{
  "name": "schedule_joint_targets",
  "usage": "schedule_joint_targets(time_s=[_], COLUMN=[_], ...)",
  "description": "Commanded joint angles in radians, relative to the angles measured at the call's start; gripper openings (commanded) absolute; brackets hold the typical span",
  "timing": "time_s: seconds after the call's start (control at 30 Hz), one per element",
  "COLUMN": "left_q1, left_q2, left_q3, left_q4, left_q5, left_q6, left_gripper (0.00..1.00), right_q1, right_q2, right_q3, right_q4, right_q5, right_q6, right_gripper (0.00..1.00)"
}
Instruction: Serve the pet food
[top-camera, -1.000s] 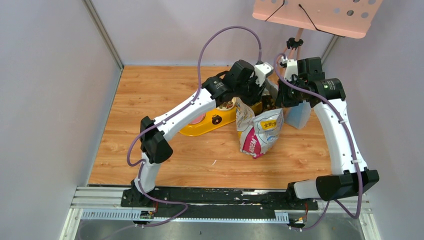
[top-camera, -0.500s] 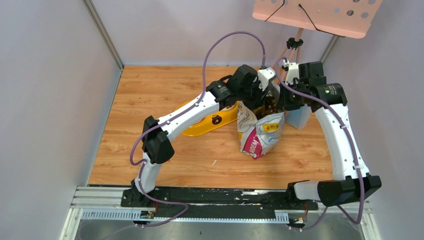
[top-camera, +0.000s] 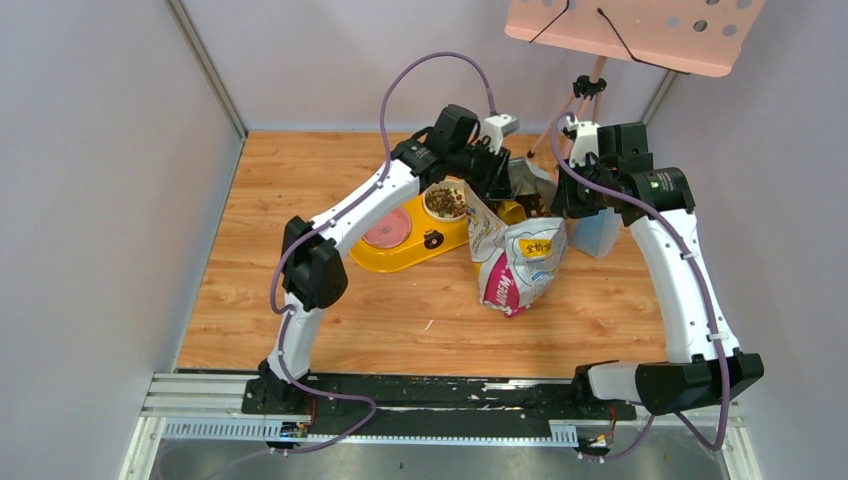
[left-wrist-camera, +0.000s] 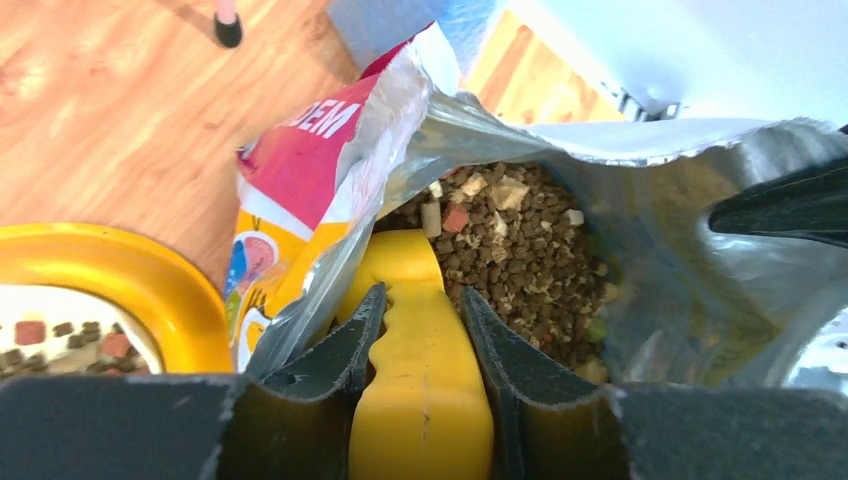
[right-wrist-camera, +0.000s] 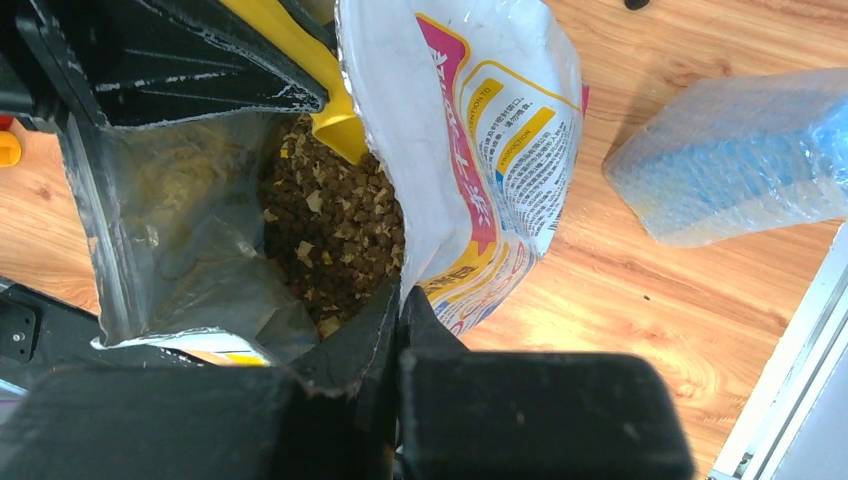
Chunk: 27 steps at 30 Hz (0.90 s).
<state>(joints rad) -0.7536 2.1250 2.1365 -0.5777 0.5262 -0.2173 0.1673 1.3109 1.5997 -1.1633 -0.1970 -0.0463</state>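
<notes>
The pet food (left-wrist-camera: 520, 240) is brown kibble filling the open foil bag (top-camera: 515, 265), which stands upright mid-table. My left gripper (left-wrist-camera: 423, 295) is shut on the handle of a yellow scoop (left-wrist-camera: 420, 370). The scoop's front end (top-camera: 511, 210) reaches into the bag mouth and touches the kibble. My right gripper (right-wrist-camera: 400, 300) is shut on the bag's right rim (right-wrist-camera: 420, 200) and holds the mouth open over the kibble (right-wrist-camera: 330, 230). More kibble lies in the right bowl (top-camera: 446, 201) of the yellow feeder (top-camera: 400, 250), to the left of the bag.
A blue bubble-wrapped block (top-camera: 597, 232) lies right of the bag, under the right arm. A thin stand (top-camera: 590, 85) with a pink board rises at the back right. Grey walls close in the table on three sides.
My left gripper has turned the scoop at the bag mouth, and the bowl with kibble now shows. The right gripper has kept its hold on the bag.
</notes>
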Motion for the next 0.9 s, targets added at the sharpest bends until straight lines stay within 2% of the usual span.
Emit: schedule_joint_targets(time_s=[0.0, 0.27, 0.57, 0.87], left_q1=[0.016, 0.098, 0.139, 0.22], left_q2=[0.01, 0.004, -0.048, -0.105], left_q3=[0.0, -0.019, -0.05, -0.077], left_q4=[0.036, 0.236, 0.286, 0.338], left_q5=[0.319, 0.399, 0.33, 0.344], left_q6=[-0.196, -0.444, -0.557, -0.667], left_gripper=[0.0, 0.0, 0.0, 0.0], right_q1=[0.006, 0.005, 0.005, 0.005], right_q2=[-0.037, -0.025, -0.025, -0.02], right_q3=[0.033, 0.036, 0.037, 0.038], right_q4=[0.084, 0.076, 0.072, 0.077], right_q5=[-0.024, -0.015, 0.021, 0.044], right_q6=[0.01, 0.004, -0.009, -0.052], right_gripper=[0.0, 0.0, 0.0, 0.0])
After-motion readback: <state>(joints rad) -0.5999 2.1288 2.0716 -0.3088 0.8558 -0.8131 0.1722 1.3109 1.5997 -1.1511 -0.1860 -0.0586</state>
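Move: The left hand already grips the yellow scoop, its head dug into the pet food in the opened bag; that food lies about 8 cm to the hand's right, 2 cm back and 10 cm below. The food bowl is some 9 cm ahead, 11 cm left and 20 cm down, with the pink bowl 15 cm farther left of it and 6 cm nearer. For the right hand, pinching the bag's rim, the food is 7 cm left, 2 cm ahead and 12 cm below. Upward, the left hand draws the scoop out of the kibble by about 5 cm, easing back slightly first, then drifting forward and left away from the food at the end. The wrist rolls some 30 degrees, its forward side tipping down, while the right-pointing fingers come up nearer level, still gripping the handle. The right hand stays put and keeps the rim pinched. ##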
